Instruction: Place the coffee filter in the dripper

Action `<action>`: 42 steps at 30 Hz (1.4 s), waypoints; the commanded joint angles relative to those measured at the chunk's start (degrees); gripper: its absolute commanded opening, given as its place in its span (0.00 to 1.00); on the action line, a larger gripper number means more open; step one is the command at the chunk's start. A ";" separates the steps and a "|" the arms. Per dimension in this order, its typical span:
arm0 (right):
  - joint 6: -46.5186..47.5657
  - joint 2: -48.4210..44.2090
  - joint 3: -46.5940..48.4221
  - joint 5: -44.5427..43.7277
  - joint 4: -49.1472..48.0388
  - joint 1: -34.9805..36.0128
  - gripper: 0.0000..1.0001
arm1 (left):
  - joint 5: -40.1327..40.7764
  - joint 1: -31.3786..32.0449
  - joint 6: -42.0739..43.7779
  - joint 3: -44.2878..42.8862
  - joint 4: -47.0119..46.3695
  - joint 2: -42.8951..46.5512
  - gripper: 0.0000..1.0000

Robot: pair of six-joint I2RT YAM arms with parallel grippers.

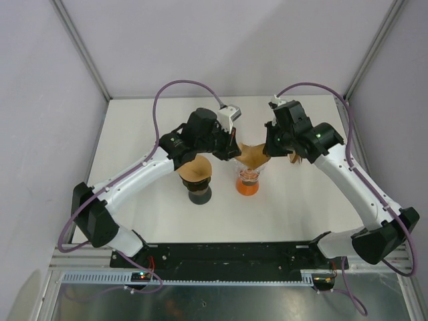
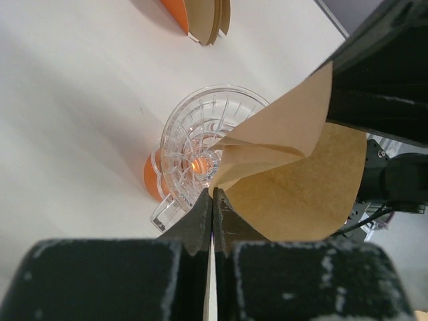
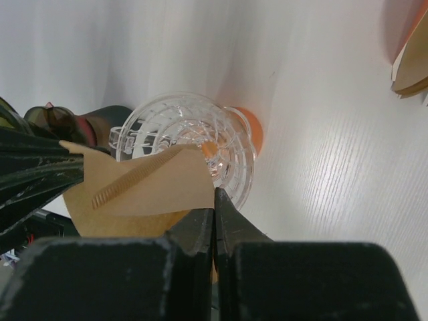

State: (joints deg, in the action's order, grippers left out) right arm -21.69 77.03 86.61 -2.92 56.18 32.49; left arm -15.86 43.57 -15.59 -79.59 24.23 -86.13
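Note:
The brown paper coffee filter [image 1: 253,155] hangs spread between both grippers just above the dripper [image 1: 248,179], a clear ribbed glass cone on an orange base. My left gripper [image 2: 214,197] is shut on the filter [image 2: 294,180] at its upper edge, over the dripper's rim [image 2: 194,127]. My right gripper [image 3: 215,195] is shut on the opposite edge of the filter [image 3: 147,187], its tips over the dripper's rim [image 3: 174,124]. The filter's tip points toward the dripper's mouth. In the top view the left gripper [image 1: 231,150] and right gripper [image 1: 270,150] face each other across the filter.
A dark dripper with a brown filter in it stands just left of the clear dripper. Stacked filters in an orange holder [image 2: 204,20] lie beyond it, and some filters [image 3: 409,63] show at the right wrist view's edge. Walls and frame posts enclose the white table [image 1: 134,127].

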 commanded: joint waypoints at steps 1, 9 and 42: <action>2.45 1.85 1.94 2.19 -0.75 -1.92 0.00 | -2.00 -0.48 -0.49 0.38 0.16 0.45 0.01; 3.18 3.09 0.78 3.95 -3.79 -3.06 0.04 | -2.29 -1.81 0.61 -0.63 0.76 -1.83 0.12; 6.35 3.57 -1.15 0.69 -5.86 -2.00 0.37 | -3.63 -1.85 4.60 -4.58 1.04 0.00 0.55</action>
State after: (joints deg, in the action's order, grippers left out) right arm -16.56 81.45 85.30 -1.69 51.51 30.17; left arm -18.46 41.93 -12.82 -81.89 25.87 -88.71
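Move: Both hands still pinch opposite edges of the coffee filter above the clear dripper. The dripper's middle lies about 4 cm to the left hand's right, roughly level with it fore and aft and 7 cm below; the orange carafe beneath it is some 16 cm down. The green dripper with its filter stands about 13 cm to the left hand's left. From the right hand the clear dripper is about 6 cm left and 7 cm below, the filter box roughly 12 cm ahead and 10 cm right, near table height. Forward and down, the right hand carries its edge of the filter, about 3 cm out and 2 cm lower in all, spreading its fingers partway after the first short push. The left hand sinks about 2 cm over the dripper with its fingers opening, holds there while they spread to roughly half, then rises 1.5 cm as its grip on the paper ends. ##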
